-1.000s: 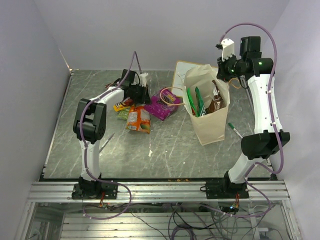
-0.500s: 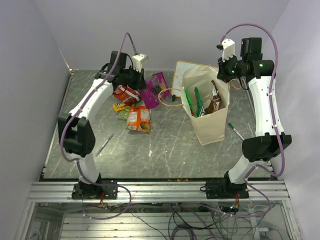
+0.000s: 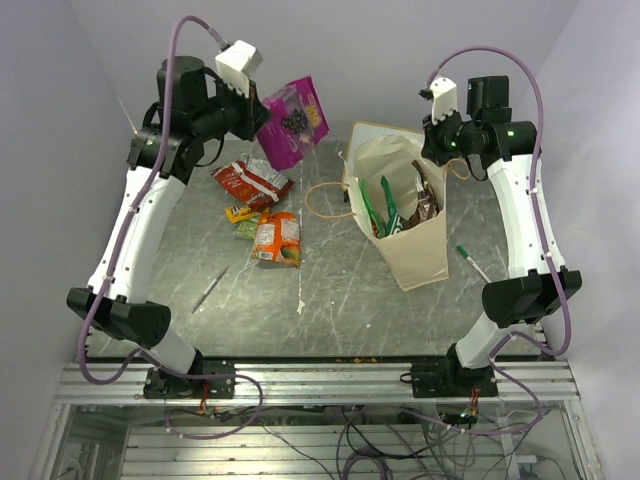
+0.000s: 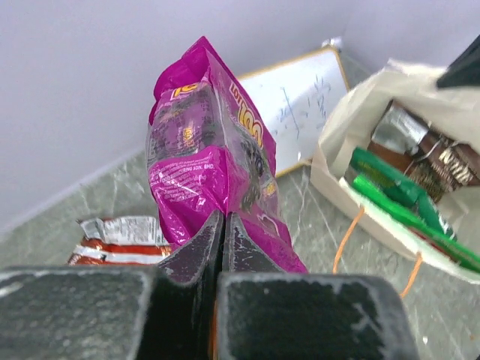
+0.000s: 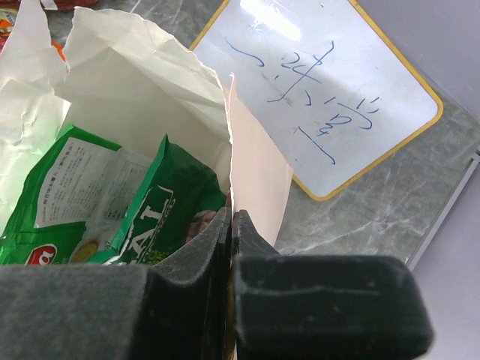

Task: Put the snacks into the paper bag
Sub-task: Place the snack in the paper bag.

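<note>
My left gripper (image 3: 262, 118) is shut on the lower edge of a purple snack packet (image 3: 293, 122), held high above the table, left of the paper bag (image 3: 415, 250). In the left wrist view the packet (image 4: 206, 157) stands up from the closed jaws (image 4: 223, 217). My right gripper (image 3: 437, 150) is shut on the bag's far rim and holds the mouth open; the rim (image 5: 251, 172) runs into the jaws (image 5: 231, 217). Green packets (image 3: 385, 205) and a brown one (image 3: 428, 200) stand inside the bag. A red packet (image 3: 248, 180), an orange one (image 3: 277, 238) and two small ones (image 3: 244, 220) lie on the table.
A yellow-framed whiteboard (image 5: 330, 90) lies flat behind the bag. The bag's orange cord handle (image 3: 322, 200) sticks out in the air to its left. A green pen (image 3: 470, 262) lies right of the bag and a thin pen (image 3: 210, 290) lies at front left.
My left arm has lifted the purple packet off the table and raised it high toward the back. The red packet now lies uncovered. The bag's top has shifted slightly left.
</note>
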Available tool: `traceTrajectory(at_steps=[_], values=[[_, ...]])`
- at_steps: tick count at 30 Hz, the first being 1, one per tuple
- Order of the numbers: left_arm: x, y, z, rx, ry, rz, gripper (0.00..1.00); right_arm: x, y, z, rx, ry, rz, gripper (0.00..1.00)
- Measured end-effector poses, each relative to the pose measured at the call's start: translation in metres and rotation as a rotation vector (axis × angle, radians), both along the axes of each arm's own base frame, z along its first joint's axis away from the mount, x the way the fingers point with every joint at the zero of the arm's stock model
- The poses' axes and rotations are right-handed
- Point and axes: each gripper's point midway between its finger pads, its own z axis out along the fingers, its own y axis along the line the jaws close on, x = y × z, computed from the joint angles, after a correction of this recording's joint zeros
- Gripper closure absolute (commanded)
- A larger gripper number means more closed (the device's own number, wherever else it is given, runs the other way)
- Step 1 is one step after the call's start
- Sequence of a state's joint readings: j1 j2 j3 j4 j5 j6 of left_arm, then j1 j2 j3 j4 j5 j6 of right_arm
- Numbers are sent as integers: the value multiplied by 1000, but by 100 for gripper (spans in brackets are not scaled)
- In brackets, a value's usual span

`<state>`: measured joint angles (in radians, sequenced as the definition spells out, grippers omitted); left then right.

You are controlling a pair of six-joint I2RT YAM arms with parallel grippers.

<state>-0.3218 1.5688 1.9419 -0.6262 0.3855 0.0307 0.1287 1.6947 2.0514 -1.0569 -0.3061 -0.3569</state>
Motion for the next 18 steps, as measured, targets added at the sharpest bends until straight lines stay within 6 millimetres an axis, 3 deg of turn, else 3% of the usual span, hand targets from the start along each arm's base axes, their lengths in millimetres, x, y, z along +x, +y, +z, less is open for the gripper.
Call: traceTrajectory(at_steps=[5, 8, 13, 18], values=[[-9, -3, 45, -92, -52, 9, 93, 2, 2, 1, -4, -5, -33, 100], [-22, -22, 58, -143, -50, -31, 93, 4, -1, 2, 1, -7, -65, 100], [-42, -69, 52, -200, 28, -134, 93, 7, -4, 3, 14, -7, -112, 100], [-45, -109, 27, -273, 193, -203, 93, 8, -6, 2, 27, -7, -149, 100]])
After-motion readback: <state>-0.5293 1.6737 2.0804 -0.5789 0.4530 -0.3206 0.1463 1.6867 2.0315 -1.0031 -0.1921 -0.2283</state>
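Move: The purple snack pack is already pinched in the left hand. Its goal, the paper bag's open mouth, lies about 23 cm to this hand's right, 4 cm back and some 15 cm lower. The whiteboard lies about 17 cm ahead and 24 cm right, the red snack pack 12 cm ahead and 5 cm left, both nearly 40 cm down. From the right hand, which grips the bag's rim, the mouth's middle is about 6 cm left, 5 cm back and 5 cm down. The purple snack pack, kept pinched in the left fingers, is swept some 11 cm to the right and about 5 cm back towards the bag's mouth, first rising about 6 cm and then starting to sink. The left wrist rolls its left side down, swings clockwise and tips downward late on. The right hand keeps hold of the rim almost in place, turning about 10 degrees clockwise. ##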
